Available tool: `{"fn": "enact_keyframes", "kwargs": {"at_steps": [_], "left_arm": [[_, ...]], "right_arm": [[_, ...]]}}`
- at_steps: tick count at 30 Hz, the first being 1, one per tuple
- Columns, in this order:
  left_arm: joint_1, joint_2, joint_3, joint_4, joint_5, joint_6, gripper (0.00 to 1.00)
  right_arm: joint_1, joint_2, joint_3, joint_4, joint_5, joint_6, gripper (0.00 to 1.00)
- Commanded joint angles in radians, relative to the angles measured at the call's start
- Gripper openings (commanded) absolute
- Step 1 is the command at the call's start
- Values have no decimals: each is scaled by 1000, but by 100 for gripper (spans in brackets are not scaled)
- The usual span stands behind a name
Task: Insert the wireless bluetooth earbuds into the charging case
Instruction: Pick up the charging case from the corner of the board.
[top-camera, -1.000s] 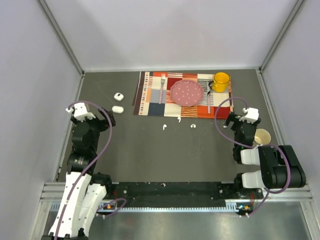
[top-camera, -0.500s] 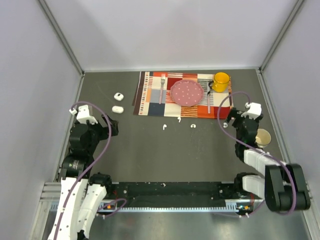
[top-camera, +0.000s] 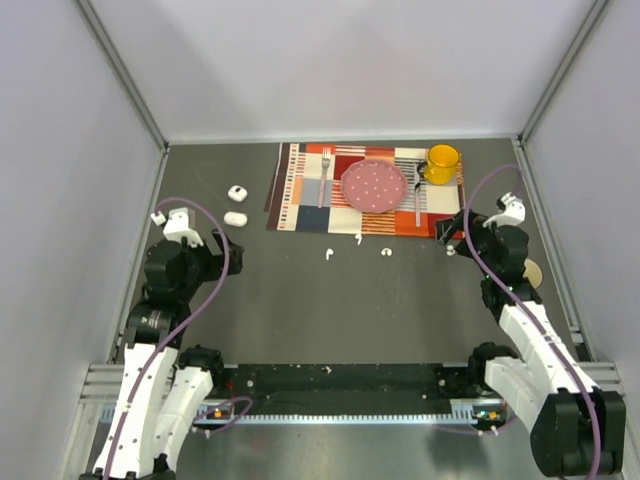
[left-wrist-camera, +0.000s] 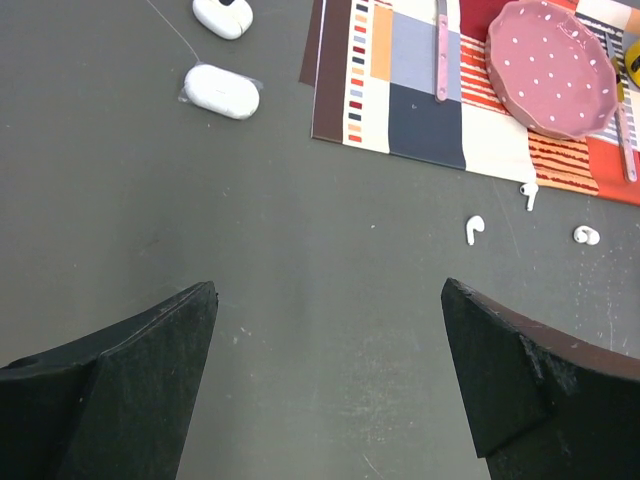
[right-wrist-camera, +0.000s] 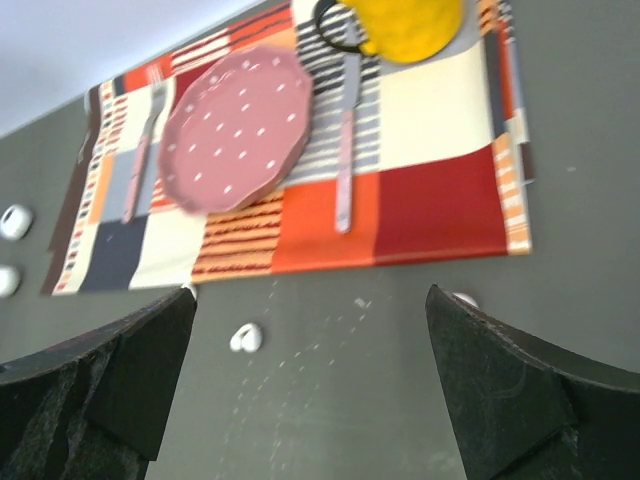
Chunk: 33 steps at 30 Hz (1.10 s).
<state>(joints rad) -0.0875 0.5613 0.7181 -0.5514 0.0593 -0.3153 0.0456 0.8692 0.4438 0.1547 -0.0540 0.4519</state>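
Three tiny white earbuds (top-camera: 329, 255) (top-camera: 358, 238) (top-camera: 386, 251) lie on the dark table just in front of the placemat; the left wrist view shows them as earbuds (left-wrist-camera: 474, 230) (left-wrist-camera: 529, 193) (left-wrist-camera: 586, 236). A closed white charging case (top-camera: 235, 218) (left-wrist-camera: 222, 91) lies left of the mat, with an open case (top-camera: 237, 192) (left-wrist-camera: 222, 15) behind it. My left gripper (top-camera: 216, 248) (left-wrist-camera: 328, 290) hangs open over bare table, near the closed case. My right gripper (top-camera: 450, 238) (right-wrist-camera: 308, 295) is open above the table by the mat's near right corner, with an earbud (right-wrist-camera: 246, 338) ahead of it.
A striped placemat (top-camera: 300, 205) carries a pink dotted plate (top-camera: 375, 185), a fork (top-camera: 324, 175), a knife (top-camera: 418, 195) and a yellow mug (top-camera: 441, 162). A paper cup (top-camera: 531, 272) stands at the right, partly behind my right arm. Grey walls enclose the table.
My right arm has unfolded and reached forward toward the mat's right corner. My left arm has shifted slightly right and back. Both grippers stay open; nothing on the table has moved.
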Motion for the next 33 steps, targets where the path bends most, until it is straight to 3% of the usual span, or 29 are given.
{"fn": "enact_keyframes", "kwargs": {"at_steps": [1,10,17,23,33], "left_arm": [[0,15,14,13,-1,-14,99],[0,-63,40,-73,-50,-54,99],[0,-70,98,-90,-12,-59,99],[0,8,113,-61,-9,-88,99],[0,284,167,105,-51,-99,99]], "right_arm": [[7,-55,1,-36,-165,28,99],[7,-36,163,-254,-82,-15,99],[5,-150,191,-286,-67,-41,99],[7,-162,216,-303,-70,-29,99],[7,-171,228,-374,-37,-50,99]]}}
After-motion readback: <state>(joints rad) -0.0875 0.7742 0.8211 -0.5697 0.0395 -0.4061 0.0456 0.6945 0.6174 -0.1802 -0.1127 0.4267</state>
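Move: The charging case, the nearer of two white ones at the far left, lies about 22 cm ahead of the left hand, 3 cm to its left and some 18 cm below. The second white case is about 8 cm beyond it, in line. The nearest loose earbud is roughly 13 cm ahead of the left hand and 18 cm to its right, at table level. From the right hand the charging case lies about 15 cm ahead, 47 cm left and 14 cm below. Back and a little upward first, by about 2 cm each, the left hand then turns round and swings forward some 4 cm and down 3 cm towards the charging case, fingers tipping down about 10 degrees. The right hand dips slightly, then lifts clear of the table by about 6 cm while drawing back 3 cm. Both grippers stay wide open, touching nothing. ##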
